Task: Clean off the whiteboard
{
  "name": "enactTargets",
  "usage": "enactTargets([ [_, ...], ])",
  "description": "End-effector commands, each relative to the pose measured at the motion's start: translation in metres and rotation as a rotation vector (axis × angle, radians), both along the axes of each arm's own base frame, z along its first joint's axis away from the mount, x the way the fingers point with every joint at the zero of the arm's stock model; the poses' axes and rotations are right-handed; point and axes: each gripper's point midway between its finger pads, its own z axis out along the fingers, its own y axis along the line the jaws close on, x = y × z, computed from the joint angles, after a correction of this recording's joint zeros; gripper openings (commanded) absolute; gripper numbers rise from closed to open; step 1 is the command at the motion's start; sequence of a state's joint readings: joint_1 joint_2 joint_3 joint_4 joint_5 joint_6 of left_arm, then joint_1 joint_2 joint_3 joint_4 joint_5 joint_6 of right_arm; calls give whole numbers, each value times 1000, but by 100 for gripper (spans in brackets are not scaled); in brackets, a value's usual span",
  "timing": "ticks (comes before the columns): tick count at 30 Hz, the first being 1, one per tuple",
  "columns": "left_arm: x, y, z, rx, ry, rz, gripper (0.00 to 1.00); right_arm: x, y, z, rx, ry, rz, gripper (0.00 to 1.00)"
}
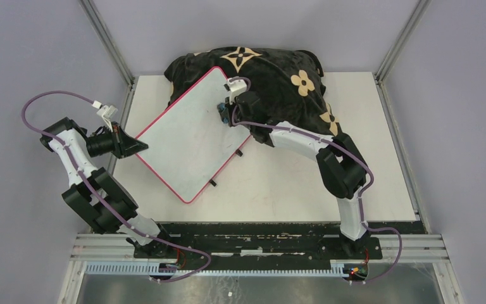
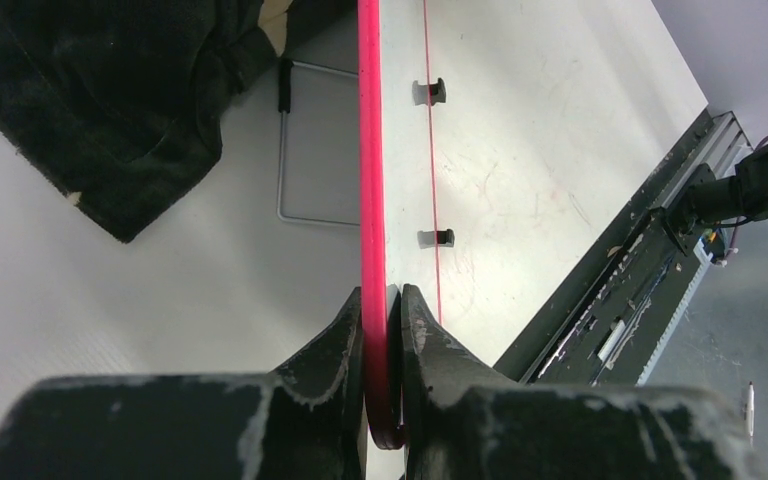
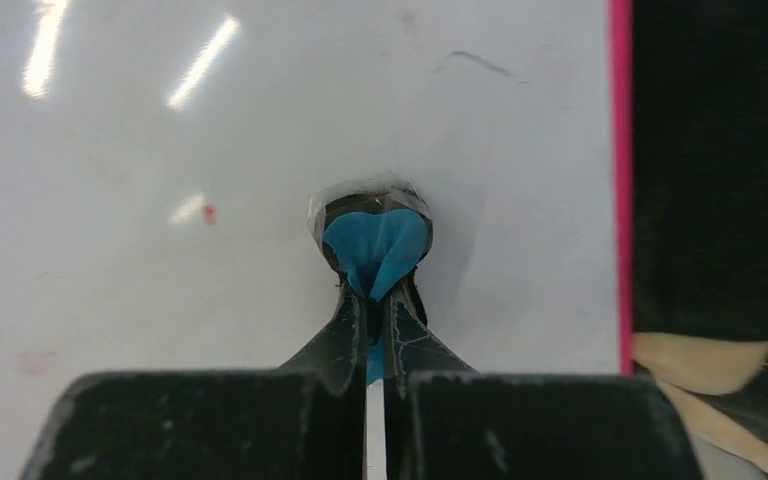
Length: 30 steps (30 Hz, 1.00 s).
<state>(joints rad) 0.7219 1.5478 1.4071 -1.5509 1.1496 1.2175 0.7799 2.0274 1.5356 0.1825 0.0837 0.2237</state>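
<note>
The whiteboard (image 1: 190, 142), white with a pink-red rim, lies tilted on the table with its far corner resting on the black floral cushion (image 1: 278, 69). My left gripper (image 1: 140, 145) is shut on the board's left rim (image 2: 370, 150), one jaw on each face, seen edge-on in the left wrist view (image 2: 392, 300). My right gripper (image 1: 226, 114) is shut on a small blue cloth wad (image 3: 375, 240) and presses it on the board's surface (image 3: 160, 150) near the far right rim. A tiny red mark (image 3: 208, 213) and faint pink smears show on the board.
The cushion (image 3: 720, 150) lies just past the board's right rim. Two small black feet (image 1: 239, 152) (image 1: 214, 183) stick out along the board's near edge. A wire stand (image 2: 290, 140) shows under the board. The black rail (image 1: 259, 231) bounds the table's near edge.
</note>
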Motion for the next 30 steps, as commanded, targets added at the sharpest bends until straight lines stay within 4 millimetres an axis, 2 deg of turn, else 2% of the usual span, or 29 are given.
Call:
enactTargets([
  [1,8,21,-7,204,-92,-45,3,28,-23,-1,-52,8,-82,1],
  [6,7,20,-8,204,-91,-46,3,11,5,14,-34,-6,-18,1],
  [12,5,19,-9,210,-89,-51,3,-33,61,34,-40,-50,111,1],
  [14,4,18,-9,210,-91,-53,3,-51,85,47,-32,-71,164,1],
  [16,4,18,-9,211,-90,-53,3,-66,102,53,-30,-83,207,1],
  [19,3,17,-9,214,-93,-54,3,-81,117,63,-24,-103,249,1],
  [22,2,17,-9,219,-94,-54,3,-75,116,66,-28,-115,229,1],
  [25,1,16,-8,223,-97,-55,3,-54,101,57,-38,-85,181,1],
  [27,1,16,-8,225,-98,-55,3,-33,84,47,-37,-52,140,1],
  [30,1,16,-8,225,-97,-56,3,2,46,33,-34,-9,46,1],
])
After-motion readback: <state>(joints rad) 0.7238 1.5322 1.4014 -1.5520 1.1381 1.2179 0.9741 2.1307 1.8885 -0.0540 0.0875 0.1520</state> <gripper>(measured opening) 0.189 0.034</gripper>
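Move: The right hand, with the blue eraser already on the board, has a small red dot about 3 cm back and 4 cm to its left. The board's upper-left pink edge, at its middle, lies some 13 cm left, 3 cm back and 8 cm higher; the right-hand pink edge is 3 cm ahead and 5 cm right, a thin black mark 6 cm ahead and 2 cm left. From the left hand the dot lies about 13 cm ahead and 20 cm right. Still pinching the blue eraser against the sloping whiteboard, the right hand first finishes a short stroke of 2 to 3 cm forward and right towards the right-hand pink edge, then reverses into a long wipe of about 16 cm to the left and back, climbing some 5 cm with the board's slope towards the upper-left edge, and eases back a little at the end. Its wrist turns roughly 15 degrees counter-clockwise during the wipe and the fingers stay shut, while the left hand stays in place and keeps its pinch on the board's left corner to steady it. ##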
